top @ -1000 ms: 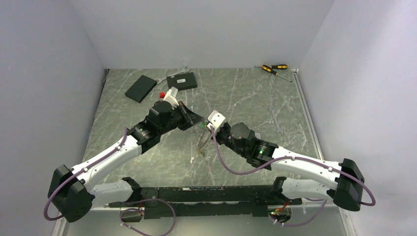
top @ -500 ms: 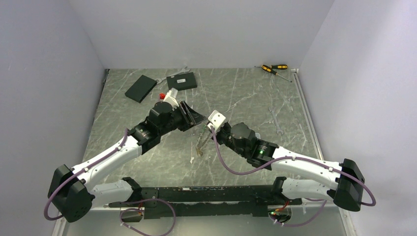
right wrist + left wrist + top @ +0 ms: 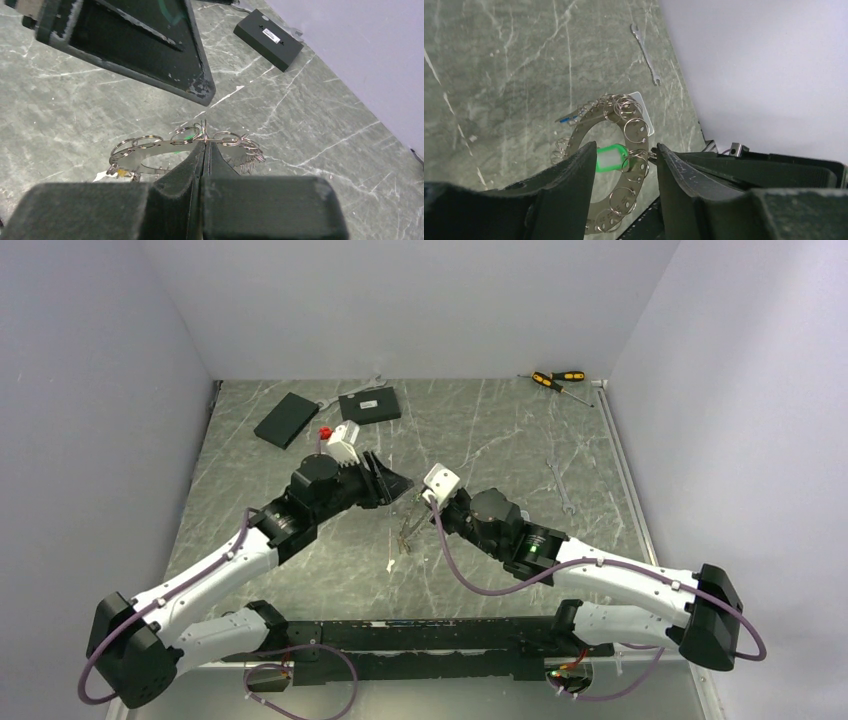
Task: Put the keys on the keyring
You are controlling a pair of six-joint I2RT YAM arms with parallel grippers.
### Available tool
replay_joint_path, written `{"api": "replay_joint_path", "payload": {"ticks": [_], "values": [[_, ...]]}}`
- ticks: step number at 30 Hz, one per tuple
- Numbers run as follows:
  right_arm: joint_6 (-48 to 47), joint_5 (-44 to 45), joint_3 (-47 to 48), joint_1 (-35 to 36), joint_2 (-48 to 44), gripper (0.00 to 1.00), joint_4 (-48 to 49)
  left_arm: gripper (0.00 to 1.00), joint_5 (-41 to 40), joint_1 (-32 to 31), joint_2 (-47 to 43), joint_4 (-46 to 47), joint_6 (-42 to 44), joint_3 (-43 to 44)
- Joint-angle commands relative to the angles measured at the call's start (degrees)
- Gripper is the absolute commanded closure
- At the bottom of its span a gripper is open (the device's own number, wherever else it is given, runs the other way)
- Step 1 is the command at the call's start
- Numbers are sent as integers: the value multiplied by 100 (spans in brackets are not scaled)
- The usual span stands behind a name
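The keyring [image 3: 639,167], a flat grey metal ring edged with small split rings, is held up off the table by my right gripper [image 3: 204,144], which is shut on its rim. A green-tagged key [image 3: 610,157] hangs from one split ring on the keyring [image 3: 147,149]. My left gripper [image 3: 625,147] stands open just short of the green tag, touching nothing. A blue key [image 3: 569,118] lies at the ring's far side and a yellow tag [image 3: 121,171] sits at its left end. From above, the left gripper [image 3: 397,483] and right gripper [image 3: 425,508] meet over the keyring [image 3: 408,532].
Two flat black boxes [image 3: 286,419] [image 3: 369,406] lie at the back left, with a small red object [image 3: 325,433] near them. Yellow-and-black screwdrivers [image 3: 557,380] rest at the back right corner. A wrench [image 3: 561,487] lies to the right.
My left gripper has gone from shut to open and drawn back a little to the left, leaving the green tag on the keyring. The right gripper has held still.
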Motion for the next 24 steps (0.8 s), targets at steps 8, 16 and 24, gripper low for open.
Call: {"api": "replay_joint_path", "payload": {"ticks": [8, 16, 24], "values": [[-110, -590, 467, -15, -540, 100, -374, 49, 1045, -23, -605, 490, 2744, -101], [-149, -1097, 684, -15, -925, 100, -1256, 48, 1725, -21, -702, -59, 3829, 137], [-99, -1445, 937, -21, -1136, 100, -1876, 50, 2681, -22, -1046, 532, 4725, -275]]}}
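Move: Your left fingers are already open around empty space. The green key hangs about 3 cm to their right, 1 cm back and 4 cm below; the keyring's middle lies some 4 cm back, 2 cm right and 6 cm down. From the closed right fingers gripping the keyring, its middle is about 3 cm back, 2 cm left and 4 cm down, the green key level ahead, 1 cm left and 2 cm below, and the yellow key 6 cm back, 4 cm left, 8 cm down. Draw the empty left gripper back about 5 cm towards the bases, lifting it a couple of centimetres early on, while the wrist tips the fingers upward some 35 degrees and swings them clockwise; leave them half open. Alongside, keep the right grip shut on the keyring and carry it back about 5 cm, up a little and slightly right, turning gently counter-clockwise. ##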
